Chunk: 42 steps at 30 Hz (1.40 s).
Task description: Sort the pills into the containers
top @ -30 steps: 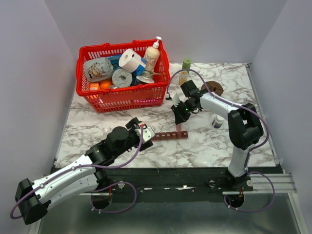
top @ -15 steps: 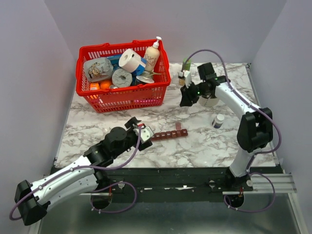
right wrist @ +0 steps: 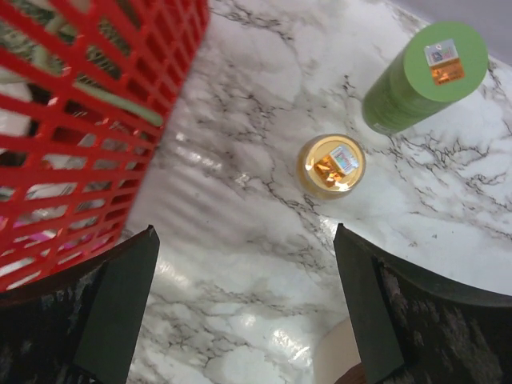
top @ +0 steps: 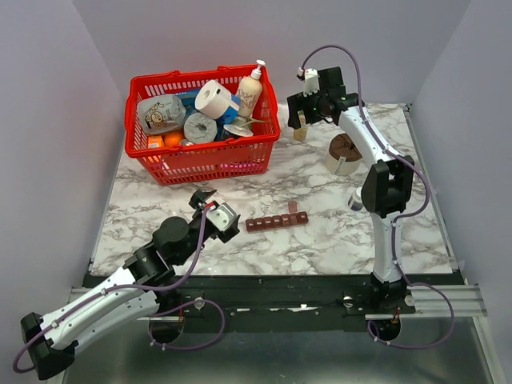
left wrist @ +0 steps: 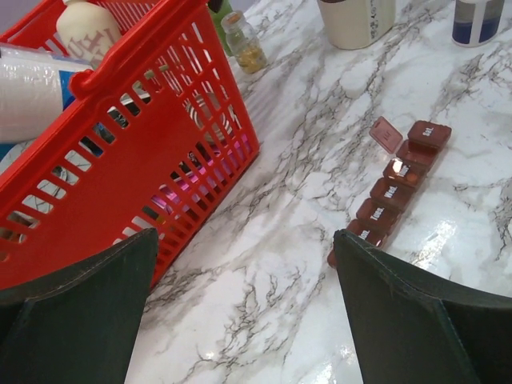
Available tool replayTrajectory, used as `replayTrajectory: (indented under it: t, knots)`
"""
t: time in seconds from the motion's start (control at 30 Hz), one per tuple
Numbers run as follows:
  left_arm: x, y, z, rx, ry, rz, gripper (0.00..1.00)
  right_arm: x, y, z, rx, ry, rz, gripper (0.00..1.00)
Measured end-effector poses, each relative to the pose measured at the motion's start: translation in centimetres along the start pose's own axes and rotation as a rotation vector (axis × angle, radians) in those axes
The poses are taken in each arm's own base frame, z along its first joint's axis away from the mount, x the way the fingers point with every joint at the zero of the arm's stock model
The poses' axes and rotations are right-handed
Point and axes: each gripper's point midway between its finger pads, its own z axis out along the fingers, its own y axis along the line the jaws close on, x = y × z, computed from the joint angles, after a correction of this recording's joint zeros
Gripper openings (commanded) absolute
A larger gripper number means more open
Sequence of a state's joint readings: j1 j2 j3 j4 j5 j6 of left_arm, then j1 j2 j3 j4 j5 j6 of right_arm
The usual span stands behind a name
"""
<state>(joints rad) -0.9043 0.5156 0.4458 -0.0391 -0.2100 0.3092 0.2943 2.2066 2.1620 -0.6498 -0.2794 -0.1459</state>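
Observation:
The containers (top: 276, 222) are a maroon strip of joined compartments lying mid-table, with one lid near its right end (left wrist: 386, 134) flipped up. Amber pills (right wrist: 330, 166) show inside a small clear bottle (top: 301, 134) that stands capped beside the basket's right end. My right gripper (top: 306, 118) hangs open high above that bottle; in the right wrist view the right gripper (right wrist: 246, 234) holds nothing. My left gripper (top: 214, 214) is open and empty, left of the strip. In the left wrist view the left gripper (left wrist: 246, 234) has the containers (left wrist: 396, 180) just past its right finger.
A red basket (top: 200, 160) full of groceries fills the back left. A green-capped bottle (right wrist: 424, 80) stands by the small bottle. A white cup with a brown lid (top: 342, 152) and a dark white-capped bottle (top: 357, 199) stand to the right.
My right gripper has lifted from over the strip's right end, swung to the back above the small bottle, and opened. My left gripper has drawn back left of the strip and opened slightly wider.

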Motion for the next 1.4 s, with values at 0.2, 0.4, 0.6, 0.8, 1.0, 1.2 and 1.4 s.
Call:
replayTrajectory:
  t: [0.2, 0.4, 0.6, 0.8, 1.0, 1.2, 1.4]
  knots:
    - [0.1, 0.6, -0.1, -0.031, -0.001, 0.001, 0.99, 0.7, -2.6, 3.3, 0.109, 0.018, 0.069, 0.98]
    - [0.7, 0.5, 0.3, -0.029, 0.026, 0.012, 0.99, 0.6, -4.7, 5.4, 0.197, 0.000, 0.076, 0.92]
    - [1.4, 0.4, 0.6, -0.028, 0.051, 0.023, 0.99, 2.1, -5.9, 7.4, 0.239, 0.016, 0.077, 0.79]
    - [1.9, 0.4, 0.8, -0.029, 0.071, 0.029, 0.99, 3.1, -6.2, 8.4, 0.243, 0.029, 0.079, 0.68]
    - [2.2, 0.5, 0.9, -0.031, 0.079, 0.029, 0.99, 2.9, -6.2, 8.4, 0.243, 0.024, 0.079, 0.40]
    - [2.3, 0.0, 1.1, -0.002, 0.081, 0.018, 0.99, 2.7, -6.2, 8.3, 0.238, 0.019, 0.061, 0.21]
    - [2.2, -2.5, 1.9, 0.121, 0.063, -0.037, 0.99, 4.8, -3.6, 3.6, 0.170, 0.066, 0.021, 0.20]
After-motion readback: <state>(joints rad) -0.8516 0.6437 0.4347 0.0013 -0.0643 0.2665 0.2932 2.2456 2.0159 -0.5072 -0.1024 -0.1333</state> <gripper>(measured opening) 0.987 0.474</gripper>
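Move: The small gold-lidded pill bottle stands about 7 cm ahead of the right hand, 2 cm to its right and 10 cm below. The green canister is some 6 cm beyond the bottle and 2 cm farther right; the brown-topped tub lies about 3 cm back and 17 cm right of the hand. From the left hand, the pill organizer is roughly 5 cm ahead, 15 cm right and 17 cm below, the bottle some 39 cm ahead, 27 cm right and 15 cm below. The gold-lidded bottle is pinched round its lid by the right hand, which reaches forward and down about 7–8 cm each with the wrist turning some 15 degrees clockwise, closes to about half open, then draws back some 5 cm and slightly up with it. The left hand, still open, sinks about 3 cm and ends a little right, nearer the organizer. ##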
